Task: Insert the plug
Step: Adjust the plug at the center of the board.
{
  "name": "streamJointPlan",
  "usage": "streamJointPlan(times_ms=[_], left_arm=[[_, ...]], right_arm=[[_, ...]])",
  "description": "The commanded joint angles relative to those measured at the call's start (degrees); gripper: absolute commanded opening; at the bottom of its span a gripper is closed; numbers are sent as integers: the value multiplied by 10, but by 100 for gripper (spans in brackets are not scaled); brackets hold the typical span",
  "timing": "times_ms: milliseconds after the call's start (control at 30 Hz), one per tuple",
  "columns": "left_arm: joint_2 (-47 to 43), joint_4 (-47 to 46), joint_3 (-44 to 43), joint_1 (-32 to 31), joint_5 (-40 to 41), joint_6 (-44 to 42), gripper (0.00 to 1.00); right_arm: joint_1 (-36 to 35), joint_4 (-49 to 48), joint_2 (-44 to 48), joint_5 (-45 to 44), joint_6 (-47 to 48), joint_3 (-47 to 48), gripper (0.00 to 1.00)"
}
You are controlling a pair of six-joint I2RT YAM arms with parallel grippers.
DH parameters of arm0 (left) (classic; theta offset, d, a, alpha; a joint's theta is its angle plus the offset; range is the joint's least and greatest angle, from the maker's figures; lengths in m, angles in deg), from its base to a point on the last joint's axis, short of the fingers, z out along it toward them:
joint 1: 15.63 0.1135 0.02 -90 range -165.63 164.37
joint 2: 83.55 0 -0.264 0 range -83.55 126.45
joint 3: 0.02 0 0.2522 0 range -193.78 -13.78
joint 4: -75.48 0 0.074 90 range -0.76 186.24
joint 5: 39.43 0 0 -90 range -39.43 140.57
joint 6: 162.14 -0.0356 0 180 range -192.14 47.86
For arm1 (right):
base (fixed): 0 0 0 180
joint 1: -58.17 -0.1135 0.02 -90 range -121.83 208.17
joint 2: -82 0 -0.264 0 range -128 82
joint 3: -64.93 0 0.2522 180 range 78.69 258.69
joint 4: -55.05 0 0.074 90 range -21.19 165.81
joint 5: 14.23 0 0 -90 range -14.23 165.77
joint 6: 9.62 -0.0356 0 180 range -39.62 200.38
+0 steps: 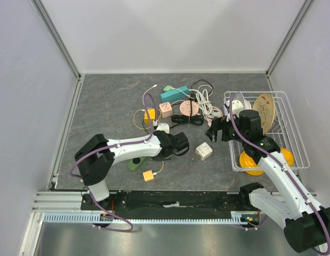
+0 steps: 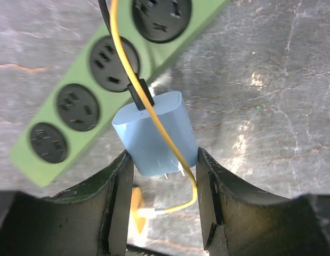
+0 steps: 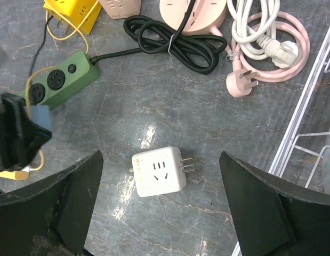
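A light-blue plug (image 2: pixel 154 133) with two metal prongs pointing away from the camera sits between the fingers of my left gripper (image 2: pixel 163 156), and both fingers press its sides. A thin yellow cable (image 2: pixel 126 58) runs across the plug's face. Just beyond the plug lies a green power strip (image 2: pixel 95 90) with several round black sockets. From above, the left gripper (image 1: pixel 180 144) is low over the table and the strip (image 1: pixel 135 164) is mostly hidden under the arm. My right gripper (image 3: pixel 160 156) hangs wide open above a white cube adapter (image 3: pixel 158 172), holding nothing.
A yellow connector (image 1: pixel 149 175) lies near the front edge. Behind are a yellow cube (image 3: pixel 74 13), a coiled black cord (image 3: pixel 175 42), a pink plug (image 3: pixel 242 82) and white cable (image 3: pixel 255 26). A wire basket (image 1: pixel 292 106) with discs stands at the right.
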Motion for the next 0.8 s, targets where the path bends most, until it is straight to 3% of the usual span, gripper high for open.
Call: streamJointPlan(times_ms=[0,167,433,633,767], left_arm=[[-80,121,-54,3,72,-23,30],[-131,207,-74,30,127,-93,25],[-196,230,-105,207,198,-304,25],[-170,153,-144,329,238,-437,27],[-102,88,-201,364,191,-474,27]], right_arm=[[-3,-7,-9,7,8,9,98],[-3,8,-19,7,17,29,98],[-3,21,-25,7,20,40,98],[-3,24,-25,7,22,39,98],[-3,24,-31,7,20,38,98]])
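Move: The left hand already holds the blue plug, with the yellow cable caught beside it, low over the table. It is taken to open table about 23 cm left and 10 cm ahead. The power strip's middle lies roughly 5 cm left and 2 cm ahead, the small yellow plug 5 cm left and 9 cm back, the bright yellow box 5 cm left and 16 cm ahead. For the right hand that open spot is some 43 cm left and 4 cm ahead. First straight up, then sweeping left and forward while still rising, the left hand carries the blue plug away from beside the power strip, over the strip, towards the open table on the left: about 23 cm left, 17 cm up, 10 cm forward. The wrist rolls some 25 degrees, left side rising; the fingers keep their grip, the yellow cable still trapped at one fingertip. ##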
